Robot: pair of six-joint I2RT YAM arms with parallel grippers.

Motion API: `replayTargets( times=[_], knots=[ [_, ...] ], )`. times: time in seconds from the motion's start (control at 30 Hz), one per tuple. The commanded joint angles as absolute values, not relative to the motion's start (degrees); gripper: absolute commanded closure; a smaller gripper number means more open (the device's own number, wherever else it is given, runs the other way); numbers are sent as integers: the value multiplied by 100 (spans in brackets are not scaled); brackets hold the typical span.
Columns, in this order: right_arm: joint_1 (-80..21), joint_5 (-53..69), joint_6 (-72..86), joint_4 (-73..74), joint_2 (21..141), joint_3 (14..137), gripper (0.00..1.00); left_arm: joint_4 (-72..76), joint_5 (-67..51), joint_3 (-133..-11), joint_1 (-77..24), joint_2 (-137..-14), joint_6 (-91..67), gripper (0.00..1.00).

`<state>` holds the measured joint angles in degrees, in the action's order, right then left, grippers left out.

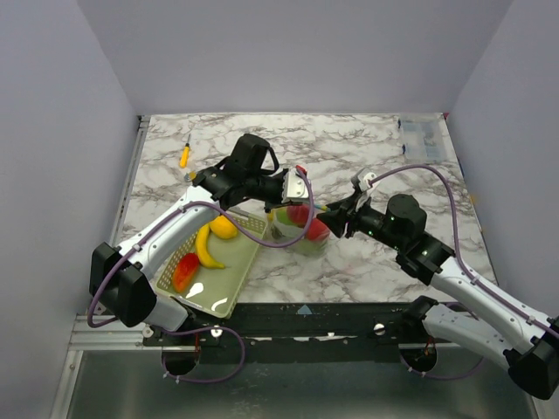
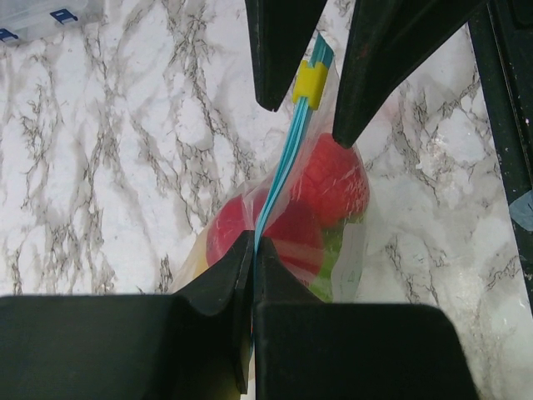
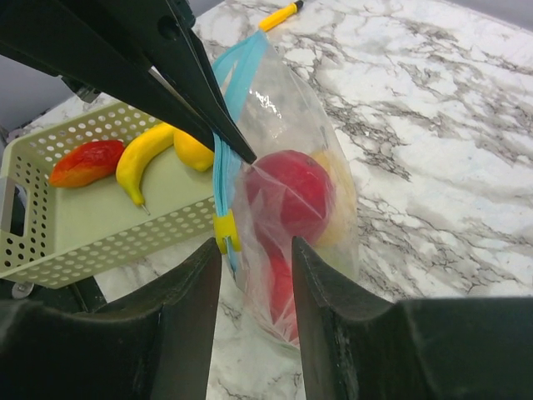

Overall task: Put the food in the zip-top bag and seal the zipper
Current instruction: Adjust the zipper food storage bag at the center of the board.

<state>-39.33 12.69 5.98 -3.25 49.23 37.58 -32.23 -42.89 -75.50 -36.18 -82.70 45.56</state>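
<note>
The clear zip-top bag (image 1: 297, 234) stands upright on the marble table, with red food (image 3: 287, 192) and some yellow and green pieces inside. My left gripper (image 2: 253, 242) is shut on the light-blue zipper (image 2: 287, 158) at the bag's top edge; seen from above, the left gripper (image 1: 301, 196) is over the bag. My right gripper (image 3: 256, 250) is open, its jaws standing either side of the bag's end by the yellow slider (image 3: 225, 232), without closing on it. More food lies in the basket: a banana (image 3: 146, 158), a lemon (image 3: 193, 150) and a red-orange piece (image 3: 87, 162).
The pale green mesh basket (image 1: 229, 288) sits left of the bag near the table's front edge. A small orange and yellow item (image 1: 184, 157) lies at the back left. A clear box (image 1: 424, 135) rests at the back right corner.
</note>
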Motion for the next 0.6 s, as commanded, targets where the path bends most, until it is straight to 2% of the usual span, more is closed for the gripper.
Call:
replayTargets(
  times=[0.0, 0.07, 0.17, 0.23, 0.27, 0.4, 0.47, 0.57],
  knots=[
    [-3953, 1163, 645, -263, 4961, 3785, 61, -3072, -4542, -7517, -3568, -8076, 4564, 100],
    [-3954, 1155, 701, -335, 4925, 3732, 66, -3095, -4551, -7523, -3561, -8082, 4573, 100],
    [-3954, 1195, 775, -491, 4816, 3617, 85, -3102, -4561, -7532, -3551, -8099, 4563, 100],
    [-3954, 1201, 827, -578, 4761, 3567, 96, -3115, -4622, -7541, -3550, -8101, 4532, 94],
    [-3955, 1200, 848, -598, 4744, 3551, 99, -3151, -4682, -7558, -3546, -8098, 4524, 87],
    [-3951, 1417, 771, -632, 4706, 3528, 99, -3250, -5090, -7727, -3575, -8086, 4308, 54],
    [-3955, 1490, 738, -675, 4624, 3490, 99, -3132, -5233, -7821, -3626, -8094, 4018, 48],
    [-3955, 1498, 743, -678, 4562, 3473, 99, -3060, -5516, -8017, -3711, -8168, 3599, 47]
  ],
)
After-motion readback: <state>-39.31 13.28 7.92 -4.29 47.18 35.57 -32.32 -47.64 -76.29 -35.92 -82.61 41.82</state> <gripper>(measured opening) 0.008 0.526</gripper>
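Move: Between the right hand's half-open fingers lies the zipper end, its yellow slider about 2 cm to that hand's left and level with it. The big red fruit in the bag is some 4 cm ahead, 6 cm left and 8 cm below the right hand; the lower red fruit is level fore and aft, roughly 2 cm left and 12 cm down. The left hand already pinches the zipper farther along, with the slider about 6 cm to its right and 2 cm back. Closing fully, the right fingers pinch the zipper end just outside the yellow slider while that hand stays nearly in place, easing back less than 1 cm. Only once they are shut does the left hand, still until then, open to about half, let go of the zipper and begin to move back and up, by about 1.5 cm, tilting some 5 degrees. ##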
